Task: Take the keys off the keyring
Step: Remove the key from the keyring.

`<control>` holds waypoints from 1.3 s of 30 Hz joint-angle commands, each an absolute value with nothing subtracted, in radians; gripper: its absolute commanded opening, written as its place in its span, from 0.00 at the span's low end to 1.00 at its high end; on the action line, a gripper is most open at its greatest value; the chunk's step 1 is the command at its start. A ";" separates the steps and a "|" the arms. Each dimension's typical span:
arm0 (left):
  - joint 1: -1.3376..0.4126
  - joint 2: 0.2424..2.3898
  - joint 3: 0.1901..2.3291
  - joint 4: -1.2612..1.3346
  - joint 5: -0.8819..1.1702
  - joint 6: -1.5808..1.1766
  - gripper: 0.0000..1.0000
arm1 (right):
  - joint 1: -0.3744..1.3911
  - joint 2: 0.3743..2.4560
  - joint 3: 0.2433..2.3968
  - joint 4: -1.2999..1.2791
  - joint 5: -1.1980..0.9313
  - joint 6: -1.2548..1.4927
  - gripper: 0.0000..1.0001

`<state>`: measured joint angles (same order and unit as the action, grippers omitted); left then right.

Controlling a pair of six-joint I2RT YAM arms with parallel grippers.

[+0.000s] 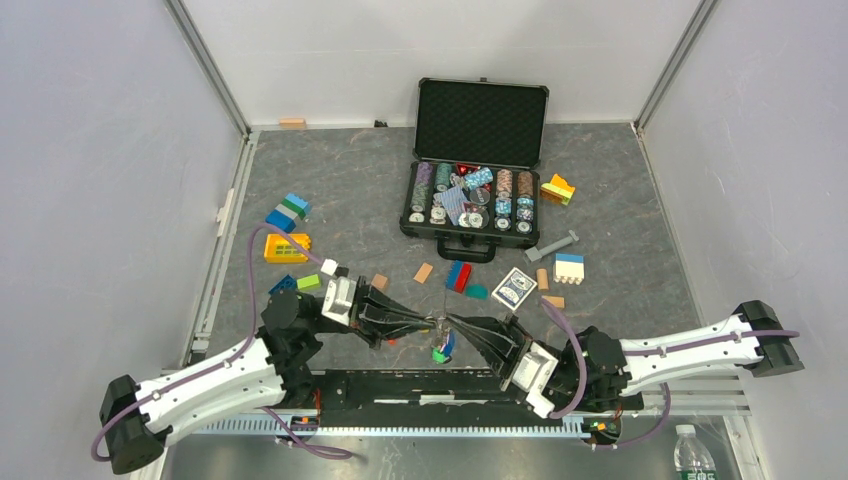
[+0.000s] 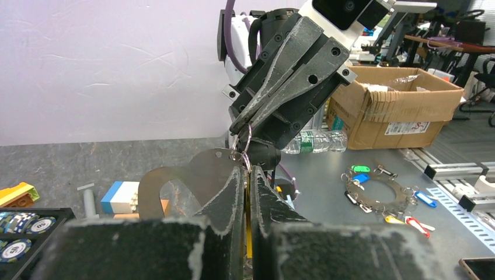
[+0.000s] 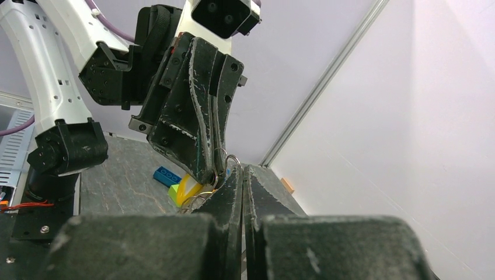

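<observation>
Both grippers meet tip to tip high over the table's near middle. My left gripper (image 1: 432,322) (image 2: 250,169) is shut, with the yellow head of a key (image 2: 249,227) pinched between its fingers. The thin wire keyring (image 2: 246,139) (image 3: 229,162) loops at the tips of my right gripper (image 1: 450,322) (image 3: 242,169), which is shut on it. A flat grey metal tag (image 2: 187,181) with a small hole hangs off the ring beside my left fingers. Blue and green keys (image 1: 443,348) dangle below the meeting point. The yellow key (image 3: 190,188) also shows in the right wrist view, under the left gripper's tips.
An open black poker chip case (image 1: 478,180) stands at the back. Coloured toy blocks (image 1: 288,247), a card deck (image 1: 515,290) and small wooden pieces lie around the mat. Off the table sit a cardboard box (image 2: 397,105), a water bottle (image 2: 315,141) and a grey metal ring with more tagged keys (image 2: 382,189).
</observation>
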<state>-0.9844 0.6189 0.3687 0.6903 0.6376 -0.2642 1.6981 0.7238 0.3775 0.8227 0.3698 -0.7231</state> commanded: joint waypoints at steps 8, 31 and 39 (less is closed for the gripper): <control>-0.986 0.660 0.294 0.938 0.566 -0.421 0.02 | 1.701 0.697 0.392 1.023 0.377 -0.770 0.00; -0.986 0.541 0.480 0.370 0.648 -0.122 0.02 | 1.703 0.617 0.622 0.253 0.232 -0.399 0.32; -0.986 0.545 0.586 0.213 0.731 0.038 0.02 | 1.703 0.674 0.616 0.254 0.143 -0.311 0.35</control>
<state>-0.9840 0.5480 0.5289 0.2947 0.6781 -0.1013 1.6997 0.6384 0.5968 0.2703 0.2028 -0.3889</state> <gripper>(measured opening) 0.065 0.352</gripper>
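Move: The small wire ring, gripped at the tips of the right hand, has its middle about 1 cm back, 1 cm left and 1 cm below that hand point; from the left hand it is level fore-and-aft, some 1 cm right and 1 cm up. From the right hand, the grey keyring disc reaches about 3 cm forward and 3 cm below, level left-right; the yellow tag in the left fingers lies roughly 2 cm back, 3 cm left, 3 cm below; the blue tag hangs about 4 cm back, 5 cm below, level left-right. Still pinching the wire ring, the right fingers pull it up some 3.5 cm and 2 cm away to the right while the left hand, keeping its grip on the yellow tag and ring, sinks 2 cm. The right hand then comes back left and down, opens to about a third and swings roughly 4 cm back, turning counter-clockwise and tilting; the left rises again. ##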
